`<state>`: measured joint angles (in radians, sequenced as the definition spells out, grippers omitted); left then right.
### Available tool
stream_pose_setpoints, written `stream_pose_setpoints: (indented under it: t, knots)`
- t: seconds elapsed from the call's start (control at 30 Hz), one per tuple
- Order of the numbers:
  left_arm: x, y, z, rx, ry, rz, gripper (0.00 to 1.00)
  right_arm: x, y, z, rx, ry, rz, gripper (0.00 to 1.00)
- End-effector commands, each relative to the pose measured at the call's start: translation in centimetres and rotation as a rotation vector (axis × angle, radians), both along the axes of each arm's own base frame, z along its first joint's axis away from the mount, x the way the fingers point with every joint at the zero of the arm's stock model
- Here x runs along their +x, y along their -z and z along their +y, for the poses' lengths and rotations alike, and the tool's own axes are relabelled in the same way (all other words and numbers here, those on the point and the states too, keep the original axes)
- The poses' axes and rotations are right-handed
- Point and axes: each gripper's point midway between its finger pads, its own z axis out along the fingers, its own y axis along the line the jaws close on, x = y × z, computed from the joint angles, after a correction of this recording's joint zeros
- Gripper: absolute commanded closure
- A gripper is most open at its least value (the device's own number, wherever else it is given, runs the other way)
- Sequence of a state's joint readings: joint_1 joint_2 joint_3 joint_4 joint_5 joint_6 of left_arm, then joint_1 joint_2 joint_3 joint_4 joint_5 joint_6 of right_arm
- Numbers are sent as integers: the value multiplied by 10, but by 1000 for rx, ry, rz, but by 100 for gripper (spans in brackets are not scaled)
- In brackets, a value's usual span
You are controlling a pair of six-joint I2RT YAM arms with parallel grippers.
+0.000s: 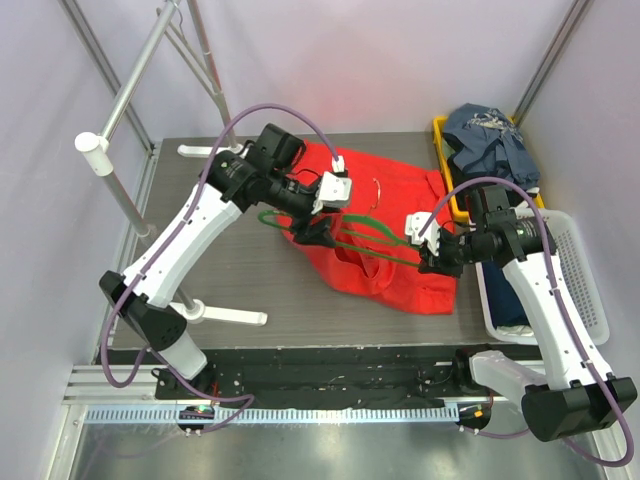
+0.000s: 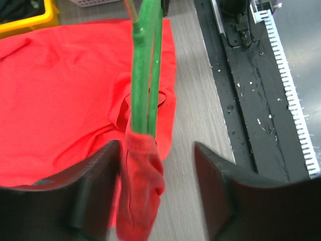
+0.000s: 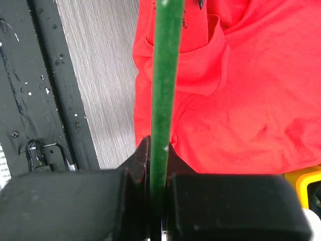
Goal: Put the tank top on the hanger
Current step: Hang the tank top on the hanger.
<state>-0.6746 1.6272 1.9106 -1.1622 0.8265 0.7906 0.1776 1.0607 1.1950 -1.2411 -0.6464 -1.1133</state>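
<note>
The red tank top [image 1: 400, 200] lies spread on the table, its left part bunched up. The green hanger [image 1: 365, 235] stretches across it between my two grippers. My right gripper [image 1: 432, 262] is shut on the hanger's bar [image 3: 164, 75], the tank top [image 3: 251, 100] lying just beyond it. My left gripper [image 1: 310, 232] is at the hanger's other end. In the left wrist view a red strap [image 2: 143, 186] hangs over the hanger's tip [image 2: 143, 75] between the jaws of the left gripper [image 2: 158, 196]. It lies against the left finger, with a wide gap to the right finger.
A yellow bin [image 1: 440, 130] with dark clothes [image 1: 490, 140] stands at the back right. A white basket [image 1: 580, 270] sits beside the right arm. A grey clothes rack [image 1: 140, 80] rises at the left, its foot [image 1: 225, 315] on the table. A black rail [image 1: 330, 385] runs along the near edge.
</note>
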Motion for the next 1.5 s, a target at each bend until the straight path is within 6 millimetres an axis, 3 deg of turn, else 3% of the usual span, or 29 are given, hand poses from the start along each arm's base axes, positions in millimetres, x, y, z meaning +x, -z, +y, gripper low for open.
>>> stream_pose_setpoints:
  t: [0.0,0.07,0.13,0.23,0.27,0.33,0.5,0.67,0.87,1.1,1.13,1.2,1.23,1.33,1.47]
  knots:
    - [-2,-7,-9,-23,24,-20,47,6,-16,12,67,-29,-65,99]
    - [-2,-4,-10,-16,25,-15,57,9,-18,11,64,-21,-89,99]
    - [-3,0,-9,-3,23,-10,61,10,-19,11,61,-16,-95,99]
    - [-4,4,-7,8,23,-9,79,13,-20,11,65,-10,-107,99]
    - [-3,4,-7,10,21,-12,90,14,-21,11,66,-7,-115,99]
    - [-3,5,-6,14,17,-17,100,17,-21,11,69,-1,-121,99]
    - [-2,2,-1,15,-16,-41,100,27,-26,11,97,81,-127,99]
    - [1,10,7,37,-76,-49,100,33,-25,10,115,156,-105,48]
    - [-6,21,17,62,-96,-37,100,22,-20,16,152,156,-41,25]
    - [-17,51,29,116,-98,-7,100,21,-51,28,260,163,-18,23]
    - [-17,63,31,131,-100,3,100,23,-55,30,277,161,-18,23]
    - [-17,71,34,144,-110,3,100,35,-61,30,301,231,4,24]
    - [-18,78,34,148,-111,13,100,52,-69,30,323,264,-48,24]
    - [-22,87,33,159,-106,13,100,87,-61,23,324,408,-45,25]
    - [-26,102,31,194,-100,4,100,111,-23,28,286,461,107,27]
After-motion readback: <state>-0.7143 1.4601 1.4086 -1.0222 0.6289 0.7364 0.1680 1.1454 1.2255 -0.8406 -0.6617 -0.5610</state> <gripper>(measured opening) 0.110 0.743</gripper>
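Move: The tank top's shoulder strap, threaded over the green hanger, already sits between my left hand's open fingers, about 1 cm forward and 1 cm right of centre. From that hand, the hanger's left end is some 15 cm left, 5 ahead and 5 higher; the tank top's body lies roughly 8 cm right, 2 ahead and 25 below. My right hand still grips the hanger's right end; the strap is about 19 cm left of it, 4 ahead and 8 up, and the body 12 left, 5 ahead and 17 down. I close my left fingers, pinching strap and hanger together, while my right hand keeps its hold. Then I open the right fingers off the hanger's end and draw that hand about 7 cm forward and a little up over the tank top, turning it clockwise. My left hand carries the hanger down some 11 cm, drifting left and slightly back, its left side rolling up about 15 degrees. ##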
